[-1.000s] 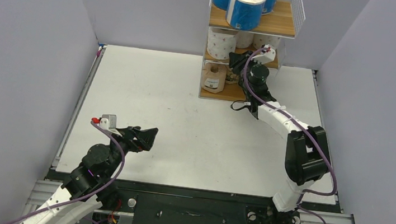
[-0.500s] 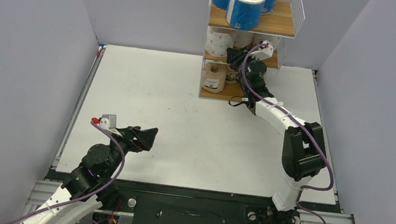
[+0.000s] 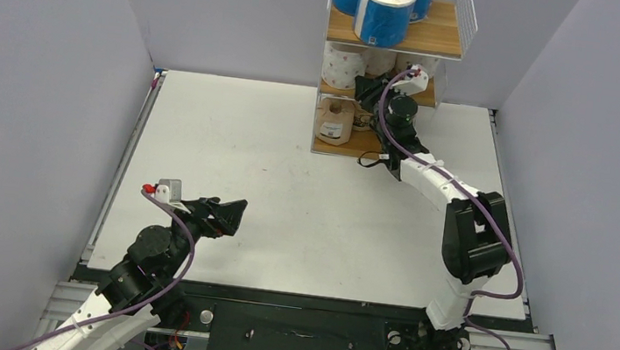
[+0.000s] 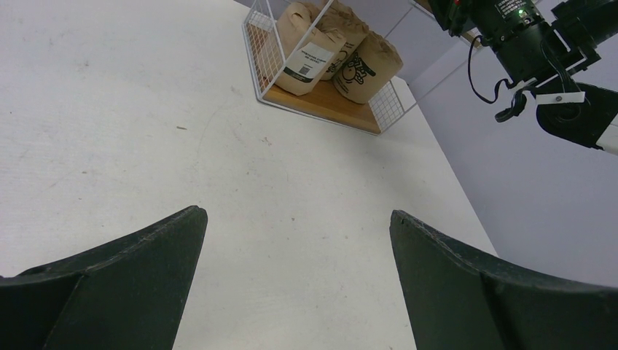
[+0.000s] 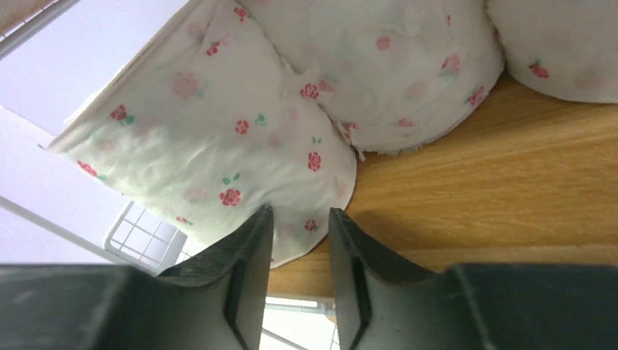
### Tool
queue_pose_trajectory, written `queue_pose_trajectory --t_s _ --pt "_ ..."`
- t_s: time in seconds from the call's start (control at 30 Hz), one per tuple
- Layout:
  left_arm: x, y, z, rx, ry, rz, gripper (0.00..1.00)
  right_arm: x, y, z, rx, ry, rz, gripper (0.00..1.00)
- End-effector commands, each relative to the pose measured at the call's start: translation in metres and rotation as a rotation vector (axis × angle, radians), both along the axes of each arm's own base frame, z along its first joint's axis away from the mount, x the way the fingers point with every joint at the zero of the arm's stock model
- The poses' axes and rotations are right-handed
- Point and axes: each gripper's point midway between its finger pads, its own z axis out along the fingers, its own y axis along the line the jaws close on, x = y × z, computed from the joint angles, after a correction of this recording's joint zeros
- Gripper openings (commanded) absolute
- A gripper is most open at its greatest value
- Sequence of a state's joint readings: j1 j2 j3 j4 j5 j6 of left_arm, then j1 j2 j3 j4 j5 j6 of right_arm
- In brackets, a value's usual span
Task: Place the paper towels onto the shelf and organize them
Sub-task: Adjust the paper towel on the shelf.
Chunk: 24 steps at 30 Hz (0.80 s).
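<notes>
The shelf [image 3: 432,39] stands at the table's far edge. Blue paper towels [image 3: 385,9] fill its top board, white pink-dotted ones [image 3: 343,64] the middle board, brown ones [image 3: 336,121] the bottom. My right gripper [image 3: 369,89] reaches into the middle tier. In the right wrist view its jaws [image 5: 300,211] stand narrowly apart around the lower edge of a dotted roll [image 5: 218,146] lying on the wooden board [image 5: 495,197], beside two more dotted rolls [image 5: 393,65]. My left gripper [image 3: 236,212] hovers open and empty over the near left table [image 4: 297,215].
The left wrist view shows the brown rolls [image 4: 310,47] on the bottom board [image 4: 321,106] behind white mesh, with the right arm [image 4: 539,51] beside them. Grey walls enclose the white table [image 3: 230,148] on three sides.
The right arm shifted only slightly in the middle tier and is still moving. Its jaws eased apart slightly. The left arm stayed still.
</notes>
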State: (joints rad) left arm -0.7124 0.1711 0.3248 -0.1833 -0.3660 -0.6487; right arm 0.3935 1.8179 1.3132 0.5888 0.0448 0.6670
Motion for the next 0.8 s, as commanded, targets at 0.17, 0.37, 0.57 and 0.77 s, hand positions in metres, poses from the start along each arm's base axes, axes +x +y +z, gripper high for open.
queue_pose_trajectory --t_s 0.17,0.37,0.57,0.77 --pt "0.0 -0.004 0.015 -0.03 -0.041 -0.017 0.97 -0.062 -0.021 0.077 -0.045 -0.147 -0.011 0.42" --pt "0.0 -0.011 0.016 -0.045 -0.038 -0.046 0.97 -0.109 -0.046 0.105 -0.124 -0.145 -0.075 0.54" --pt "0.001 -0.02 0.019 -0.051 -0.04 -0.079 0.97 -0.16 -0.08 0.152 -0.279 -0.1 -0.287 0.67" --pt "0.007 -0.026 0.035 -0.056 -0.067 -0.088 0.97 -0.174 -0.091 0.192 -0.221 -0.063 -0.348 0.83"
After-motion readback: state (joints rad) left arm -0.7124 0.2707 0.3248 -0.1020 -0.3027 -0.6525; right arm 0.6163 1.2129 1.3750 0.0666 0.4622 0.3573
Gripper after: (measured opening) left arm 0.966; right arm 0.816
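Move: The floral roll at the left front of the middle shelf is right before the right fingertips, its middle about 6 cm ahead, 4 cm left and 2 cm higher. From that hand, the rear floral roll is roughly 11 cm ahead, 3 cm right; the front blue roll on the shelf above is about 5 cm ahead, 3 cm right and 25 cm up; the labelled brown roll below is some 5 cm ahead, 5 cm left, 20 cm down. From the left hand, the left floral roll is about 38 cm ahead, 21 cm right, 10 cm higher. The right hand comes free of the left floral roll and first draws straight back out of the middle shelf, then climbs steeply while still backing off, ending about 16 cm back, 18 cm up and some 6 cm to the right, clear in front of the shelf. On the way its fingers spread from nearly closed to wide open, holding nothing, and the wrist tips up about 10 degrees and turns some 15 degrees clockwise, while the empty left hand drifts about 2 cm to the right. ##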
